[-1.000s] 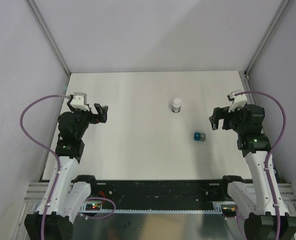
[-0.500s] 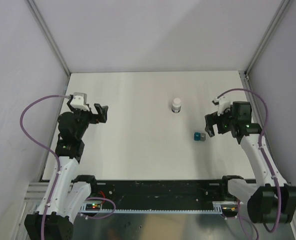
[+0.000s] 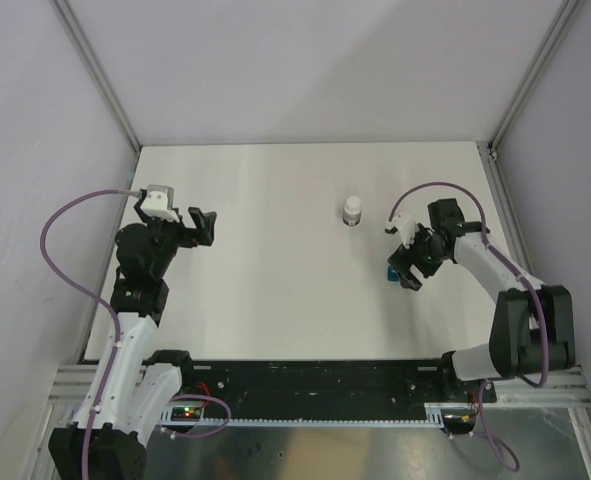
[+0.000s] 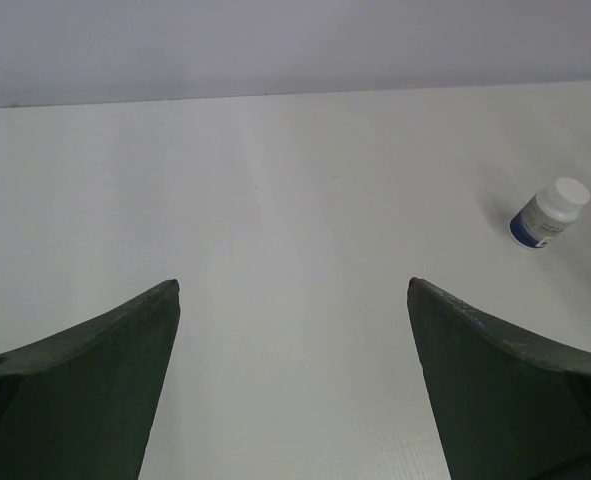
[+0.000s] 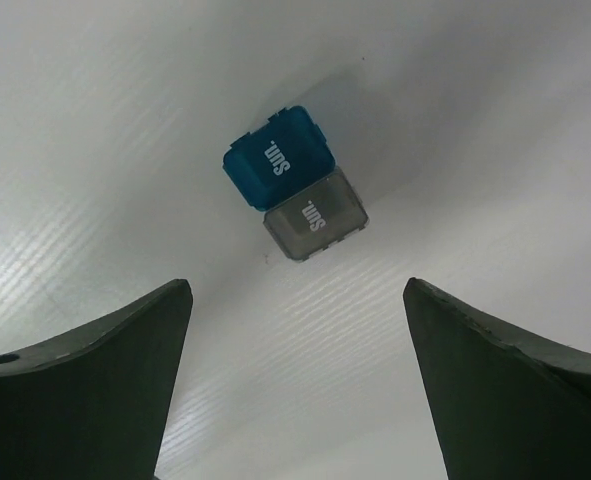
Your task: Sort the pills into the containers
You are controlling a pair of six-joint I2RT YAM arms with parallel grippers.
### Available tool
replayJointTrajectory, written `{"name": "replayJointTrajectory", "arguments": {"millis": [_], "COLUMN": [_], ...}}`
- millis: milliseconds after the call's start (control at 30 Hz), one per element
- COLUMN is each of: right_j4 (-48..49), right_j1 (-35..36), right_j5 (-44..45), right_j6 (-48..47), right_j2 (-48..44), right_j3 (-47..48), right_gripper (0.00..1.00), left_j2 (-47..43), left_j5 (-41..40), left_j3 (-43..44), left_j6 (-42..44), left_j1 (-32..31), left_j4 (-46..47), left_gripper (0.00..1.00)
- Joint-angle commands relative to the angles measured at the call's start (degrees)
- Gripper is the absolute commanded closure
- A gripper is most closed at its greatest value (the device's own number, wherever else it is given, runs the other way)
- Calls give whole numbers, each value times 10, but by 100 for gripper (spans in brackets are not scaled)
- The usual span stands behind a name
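Observation:
The containers (image 5: 297, 190) are a tiny joined pair of closed cubes on the white table, one teal-blue (image 5: 278, 165) and one grey (image 5: 315, 215), each lid printed "SUN". My right gripper (image 5: 295, 285) hovers over them, open, with the pair just beyond its fingertips and nothing between them. In the top view that gripper (image 3: 407, 266) covers most of the pair; only a teal edge (image 3: 389, 272) shows. My left gripper (image 3: 200, 225) stands open and empty at the table's left side, also open in its wrist view (image 4: 293, 284). No pills are in view.
A small white capped bottle (image 3: 353, 210) stands upright behind and left of the containers, and appears far right in the left wrist view (image 4: 548, 212). The white table (image 3: 275, 200) is bounded by grey walls at the back and both sides.
My right arm has swung in from the table's right edge to the left, bringing its gripper down over the containers. The left arm has not moved.

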Motion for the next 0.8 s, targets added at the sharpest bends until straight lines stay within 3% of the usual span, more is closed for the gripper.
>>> {"name": "replayJointTrajectory", "arguments": {"millis": [0, 367, 633, 767], "right_j4": [-19, 4, 16, 5], "right_j1": [4, 27, 58, 85], "right_j5": [-1, 28, 32, 30], "right_j6": [-86, -126, -113, -87], "right_j2": [48, 151, 175, 176], "right_j3": [43, 64, 69, 72], "right_gripper": [8, 14, 27, 39], "left_j2": [2, 14, 14, 12], "left_j5": [12, 12, 14, 15], "left_j3": [1, 2, 1, 0], "left_j6": [9, 12, 13, 13], "left_j1": [-1, -1, -1, 0], "left_j4": [19, 19, 19, 19], "left_gripper": [2, 2, 2, 2]}}
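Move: The blue-and-grey pill box lies just beyond the right hand, roughly 3 cm ahead, 2 cm to its left and 6 cm below, its blue half on the left. The white pill bottle stands some 19 cm ahead of that hand and 14 cm to its left, its middle about 3 cm lower. From the left hand the pill box is about 48 cm to the right, 2 cm nearer the base and 24 cm below. The right hand sinks about 5 cm onto the pill box, easing a centimetre forward and turning some 15 degrees counter-clockwise, so that the fingertips come down either side of its grey half. With the descent done, it creeps another centimetre forward and one to the left at that height, while the fingers, nearly wide open before, draw in by about a quarter of their range, still short of a clear grip. ##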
